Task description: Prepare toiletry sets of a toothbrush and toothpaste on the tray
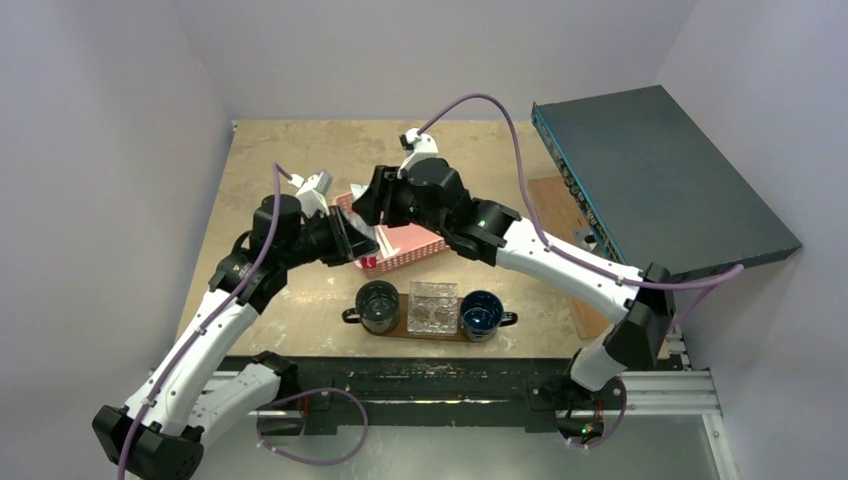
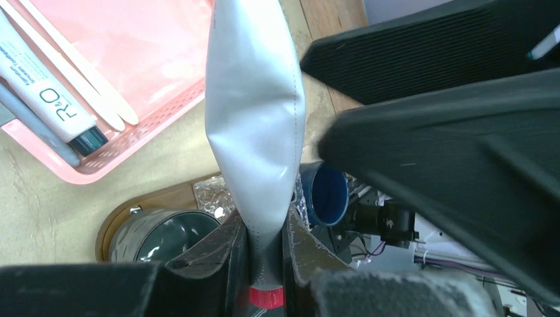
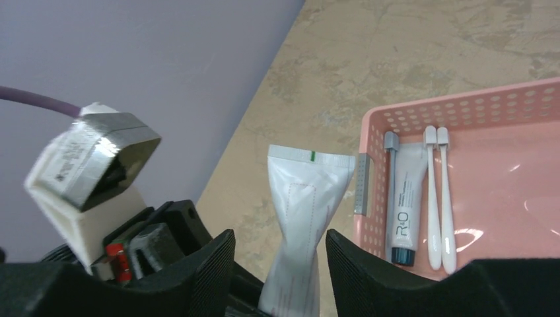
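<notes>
My left gripper (image 2: 266,231) is shut on the red-capped end of a pale grey toothpaste tube (image 2: 254,119), which is held above the table beside the pink basket. My right gripper (image 3: 277,264) stands open around the same tube (image 3: 304,205), with a gap on each side of it. From above, both grippers meet over the basket's near left corner (image 1: 360,235). Another toothpaste tube (image 3: 404,198) and two white toothbrushes (image 3: 439,198) lie in the basket. The dark brown tray (image 1: 402,327) lies near the front edge, below the grippers.
The pink mesh basket (image 1: 415,245) sits mid-table. A dark mug (image 1: 378,305), a clear glass block (image 1: 432,305) and a blue mug (image 1: 480,314) stand on the tray. A large dark box (image 1: 650,170) leans at the right, over a paler wooden board (image 1: 550,205).
</notes>
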Motion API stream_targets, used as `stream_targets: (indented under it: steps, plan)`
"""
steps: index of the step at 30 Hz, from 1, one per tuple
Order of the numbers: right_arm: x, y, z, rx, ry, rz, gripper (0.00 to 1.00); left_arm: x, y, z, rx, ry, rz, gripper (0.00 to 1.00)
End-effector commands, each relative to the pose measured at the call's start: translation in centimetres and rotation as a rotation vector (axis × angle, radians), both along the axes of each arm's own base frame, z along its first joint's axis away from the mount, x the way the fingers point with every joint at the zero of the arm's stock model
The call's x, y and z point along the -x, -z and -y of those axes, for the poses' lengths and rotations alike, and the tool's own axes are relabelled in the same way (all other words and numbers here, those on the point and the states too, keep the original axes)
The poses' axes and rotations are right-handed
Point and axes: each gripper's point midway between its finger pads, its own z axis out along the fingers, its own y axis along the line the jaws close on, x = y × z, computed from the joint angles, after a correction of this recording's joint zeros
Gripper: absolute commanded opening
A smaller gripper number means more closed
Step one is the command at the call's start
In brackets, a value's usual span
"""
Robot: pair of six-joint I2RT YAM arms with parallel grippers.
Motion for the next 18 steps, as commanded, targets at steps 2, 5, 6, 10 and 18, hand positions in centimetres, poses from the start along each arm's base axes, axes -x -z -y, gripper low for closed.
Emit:
stream_targets:
  steps: [2, 5, 6, 10, 18]
  plan:
    - [1.1, -5.1, 1.9, -0.001, -0.066, 0.159, 0.56, 1.2, -1.9, 0.6, 0.049, 0.080, 0.093, 0.00]
    - [0.7, -5.1, 3.2, 0.073, -0.072, 0.198, 0.57, 2.1, -2.3, 0.9, 0.063, 0.128, 0.108, 0.00]
    - [0.5, -5.1, 3.7, 0.096, -0.074, 0.211, 0.57, 2.5, -2.4, 1.0, 0.065, 0.145, 0.112, 0.00]
    - [0.5, -5.2, 5.5, 0.169, -0.111, 0.262, 0.57, 4.0, -2.9, 1.3, 0.076, 0.226, 0.128, 0.00]
    - [2.8, -5.3, 7.0, 0.261, -0.297, 0.308, 0.57, 7.4, -3.2, 1.4, 0.069, 0.384, 0.135, 0.00]
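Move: My left hand holds the toothpaste near its red cap. The green mug on the wooden tray lies about 5 cm back, straight in line and 17 cm below it; the clear holder is 12 cm to the right of that mug and the blue mug 21 cm. From my empty right hand, the white toothbrushes in the basket lie some 10 cm ahead, 1 cm left and 27 cm down, with the basket toothpaste 3 cm left of them. Keeping my pinch on the toothpaste, I draw my left hand back about 5 cm, drifting slightly right and up, to bring the tube from beside the basket to over the green mug, and swing the wrist some 15 degrees clockwise. My right hand, already open and off the tube, backs away: first up about 3 cm, then mostly right about 6 cm, its fingertips tipping up as it rolls, staying open. ##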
